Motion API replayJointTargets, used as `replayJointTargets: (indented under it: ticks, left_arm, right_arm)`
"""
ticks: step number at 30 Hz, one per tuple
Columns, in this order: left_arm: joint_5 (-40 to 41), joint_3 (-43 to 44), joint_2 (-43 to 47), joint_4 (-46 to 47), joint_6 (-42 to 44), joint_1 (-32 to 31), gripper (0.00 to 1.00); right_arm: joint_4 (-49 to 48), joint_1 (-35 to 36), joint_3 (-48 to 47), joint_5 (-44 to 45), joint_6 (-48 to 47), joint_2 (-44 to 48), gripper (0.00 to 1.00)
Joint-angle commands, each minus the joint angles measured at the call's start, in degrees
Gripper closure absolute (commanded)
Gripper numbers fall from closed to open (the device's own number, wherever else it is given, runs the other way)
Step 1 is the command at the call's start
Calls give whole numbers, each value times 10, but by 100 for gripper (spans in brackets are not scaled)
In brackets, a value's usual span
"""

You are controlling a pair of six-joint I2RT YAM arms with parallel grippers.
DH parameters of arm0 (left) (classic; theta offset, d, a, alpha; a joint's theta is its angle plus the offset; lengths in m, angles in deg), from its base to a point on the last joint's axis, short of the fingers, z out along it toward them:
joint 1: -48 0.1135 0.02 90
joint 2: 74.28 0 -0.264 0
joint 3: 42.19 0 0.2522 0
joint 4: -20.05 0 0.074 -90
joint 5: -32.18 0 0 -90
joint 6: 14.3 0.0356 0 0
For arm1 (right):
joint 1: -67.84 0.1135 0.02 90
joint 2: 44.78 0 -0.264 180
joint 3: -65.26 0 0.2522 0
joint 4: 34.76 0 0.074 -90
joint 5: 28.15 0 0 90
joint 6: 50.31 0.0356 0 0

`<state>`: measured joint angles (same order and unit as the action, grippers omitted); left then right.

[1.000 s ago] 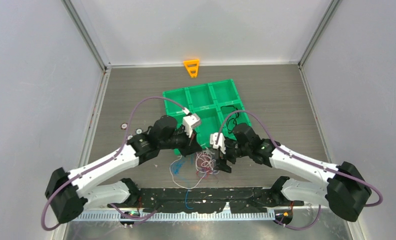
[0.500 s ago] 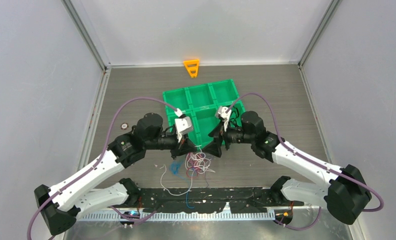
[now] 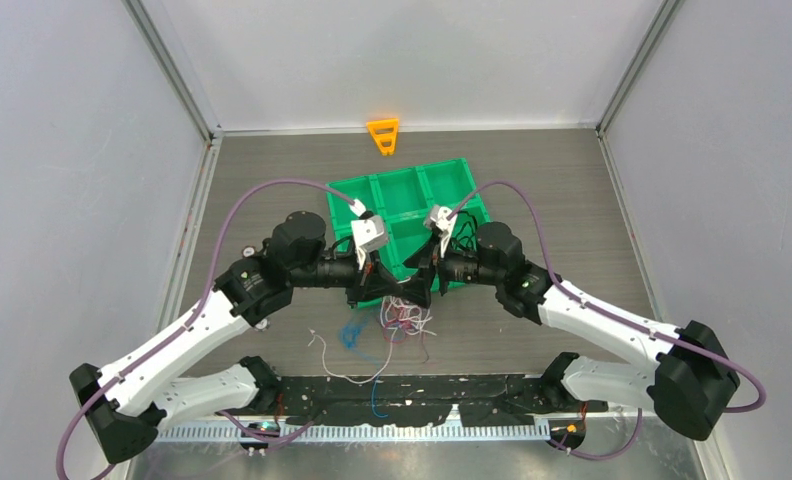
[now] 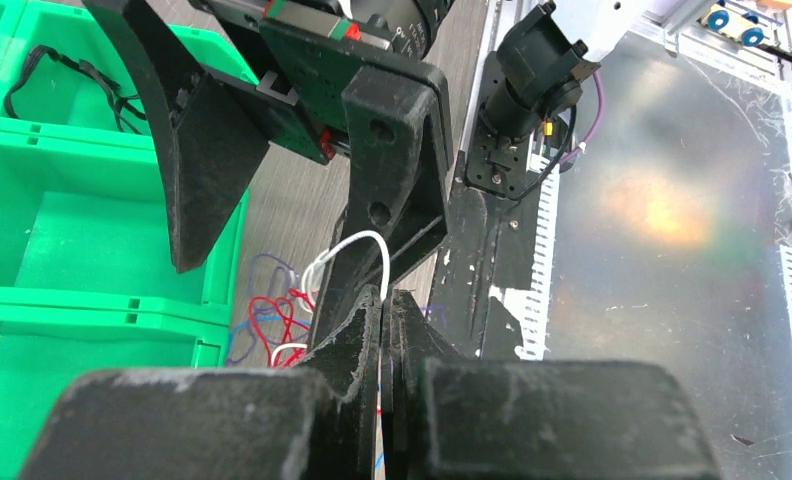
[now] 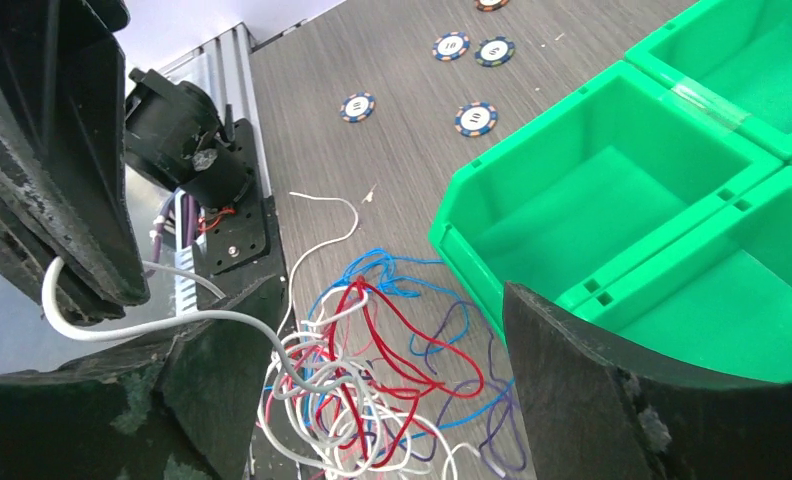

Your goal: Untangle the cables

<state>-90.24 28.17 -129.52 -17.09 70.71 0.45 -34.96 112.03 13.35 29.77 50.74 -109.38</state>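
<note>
The cables point(image 3: 404, 320) lie as a tangle of thin white, red, blue and purple wires on the table, just in front of the green tray point(image 3: 344, 188). My left gripper point(image 3: 380, 291) hovers above them, shut on a white cable point(image 4: 370, 243) that loops out of its closed fingertips point(image 4: 372, 310). The right gripper point(image 3: 418, 290) faces it tip to tip, open. In the right wrist view its wide jaws straddle the cables point(image 5: 372, 370), and the lifted white cable point(image 5: 122, 326) crosses its left finger. The right gripper's fingers point(image 4: 212, 150) show in the left wrist view.
A black cable point(image 3: 462, 226) lies in one compartment of the tray. An orange part point(image 3: 383, 135) stands at the back wall. Several round chips point(image 5: 358, 107) lie left of the tray. A loose white wire point(image 3: 324, 352) trails toward the arm bases point(image 3: 402, 395).
Both grippers rose from the table and moved back toward the tray, now tip to tip. The left one drew a white cable up, and the tangle shifted slightly with it.
</note>
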Motion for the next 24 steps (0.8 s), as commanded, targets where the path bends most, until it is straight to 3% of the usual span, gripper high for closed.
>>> replayJointTargets:
  ticks: [1, 3, 6, 13, 17, 21, 24]
  left_arm:
    - [-40, 11, 6, 43, -21, 0, 100]
    - [-56, 16, 10, 50, -22, -16, 100]
    - [-73, 51, 4, 53, -32, -22, 100]
    - [-89, 247, -26, -18, 26, -11, 100]
    - [-69, 319, -44, -17, 11, 7, 100]
    - [-58, 402, -77, 22, -58, 66, 100]
    - [-51, 504, -107, 7, -48, 85, 100]
  right_arm:
    - [-6, 3, 1, 52, -21, 40, 20]
    - [0, 3, 13, 96, -22, 40, 35]
    - [6, 3, 15, 87, -28, 4, 44]
    - [104, 4, 15, 32, -106, -35, 40]
    - [121, 4, 33, 8, -139, -29, 44]
    - [144, 0, 52, 24, -179, -25, 49]
    - [143, -3, 51, 31, -183, -29, 50]
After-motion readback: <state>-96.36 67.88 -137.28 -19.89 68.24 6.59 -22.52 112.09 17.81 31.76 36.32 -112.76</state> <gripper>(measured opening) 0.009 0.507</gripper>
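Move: My left hand already pinches a white cable. The cable tangle it runs down into sits roughly 15 cm below that hand, about 3 cm ahead and 3 cm to its right. From my open right hand the tangle is about 10 cm below, 4 cm left and 3 cm back. The blue cable's loose coil lies on the table, some 13 cm left of my right hand, level with it fore and aft. The green bin's middle is about 21 cm ahead of my right hand and 3 cm left. I keep the white cable shut in my left fingers and haul it steeply up about 24 cm, easing slightly back first, fingertips tipping up some 20 degrees, away from the tangle. Meanwhile my right hand goes a touch forward, then sinks about 10 cm to the strands with a little drift right, its fingertips tipping down and closing from wide to about half open. ##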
